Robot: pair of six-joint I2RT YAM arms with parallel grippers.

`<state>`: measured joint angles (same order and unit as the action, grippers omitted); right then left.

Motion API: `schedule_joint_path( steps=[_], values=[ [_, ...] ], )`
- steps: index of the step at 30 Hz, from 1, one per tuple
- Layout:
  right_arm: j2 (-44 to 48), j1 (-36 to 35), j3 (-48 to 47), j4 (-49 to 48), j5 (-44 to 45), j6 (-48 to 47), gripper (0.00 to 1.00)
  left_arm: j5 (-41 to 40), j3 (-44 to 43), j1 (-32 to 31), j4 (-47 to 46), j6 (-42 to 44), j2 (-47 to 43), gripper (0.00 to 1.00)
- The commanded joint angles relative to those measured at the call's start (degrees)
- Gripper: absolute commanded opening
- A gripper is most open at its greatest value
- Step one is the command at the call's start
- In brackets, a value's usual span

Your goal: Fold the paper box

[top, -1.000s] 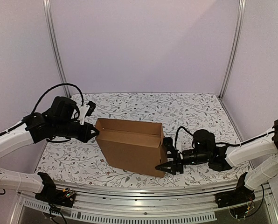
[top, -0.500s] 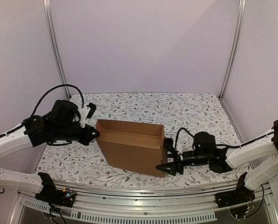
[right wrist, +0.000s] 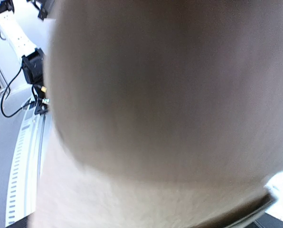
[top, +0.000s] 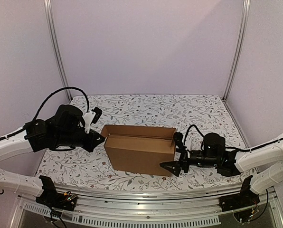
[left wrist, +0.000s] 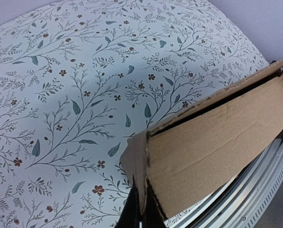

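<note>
The paper box (top: 139, 153) is a brown cardboard box standing on the flowered table, its top open and its long side facing the front edge. My left gripper (top: 99, 139) is at the box's left end. In the left wrist view the gripper (left wrist: 142, 214) is shut on the thin end flap at the corner of the box (left wrist: 217, 137). My right gripper (top: 174, 153) is at the box's right end with its jaws spread wide, one finger near the top edge and one near the bottom corner. Blurred cardboard (right wrist: 155, 95) fills the right wrist view, hiding the fingers.
The table (top: 203, 111) is covered with a floral cloth. A metal rail (top: 146, 194) runs along its front edge. Purple walls with upright metal posts (top: 56, 47) enclose the back and sides. Cables loop above both wrists.
The box has shifted right and turned square to the front edge. My left gripper followed it with the flap. The right gripper backed right and its jaws spread wider.
</note>
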<state>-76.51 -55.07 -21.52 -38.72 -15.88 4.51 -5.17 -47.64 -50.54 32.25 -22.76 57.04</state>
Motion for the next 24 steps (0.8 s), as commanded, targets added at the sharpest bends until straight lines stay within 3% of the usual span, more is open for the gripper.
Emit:
schedule_joint_path(
  steps=[1, 10, 16, 20, 24],
  values=[
    [3.33, 0.09, 0.70, 0.77, 3.37, 1.40, 0.99, 0.29, 0.17, -2.10, 4.78, -2.24, 2.27, 0.00],
    [11.80, 0.10, 0.52, 10.01, 6.39, 1.77, 0.99, -1.14, -2.33, -4.02, 4.53, -3.60, 4.74, 0.00],
    [21.45, 0.05, -0.27, 21.90, 10.52, 3.83, 0.99, -2.38, -3.53, -4.47, 4.96, -5.21, 5.95, 0.00],
    [26.50, 0.07, -3.67, 32.26, 14.69, 10.96, 0.99, -2.61, -4.34, -4.72, 5.02, -5.99, 6.78, 0.00],
    [27.75, 0.06, -8.71, 42.26, 12.82, 12.97, 0.99, -2.53, -5.23, -4.90, 5.10, -6.62, 8.03, 0.00]
  ],
)
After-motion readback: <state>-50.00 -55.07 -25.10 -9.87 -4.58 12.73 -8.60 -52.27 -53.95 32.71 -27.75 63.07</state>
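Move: The box's right end stands about 6 cm ahead of the right hand, 2 cm to its right and 3 cm above; the box's middle lies some 10 cm left, 5 cm ahead and level in height. The left hand already pinches the box's upper left corner, with the right end about 27 cm to its right, 1 cm back and 1 cm lower, and the middle 14 cm right, 2 cm back and 5 cm below. The wide-open right hand rises about 7 cm and backs 5 rightward off the box; left, still pinching, eases right. ##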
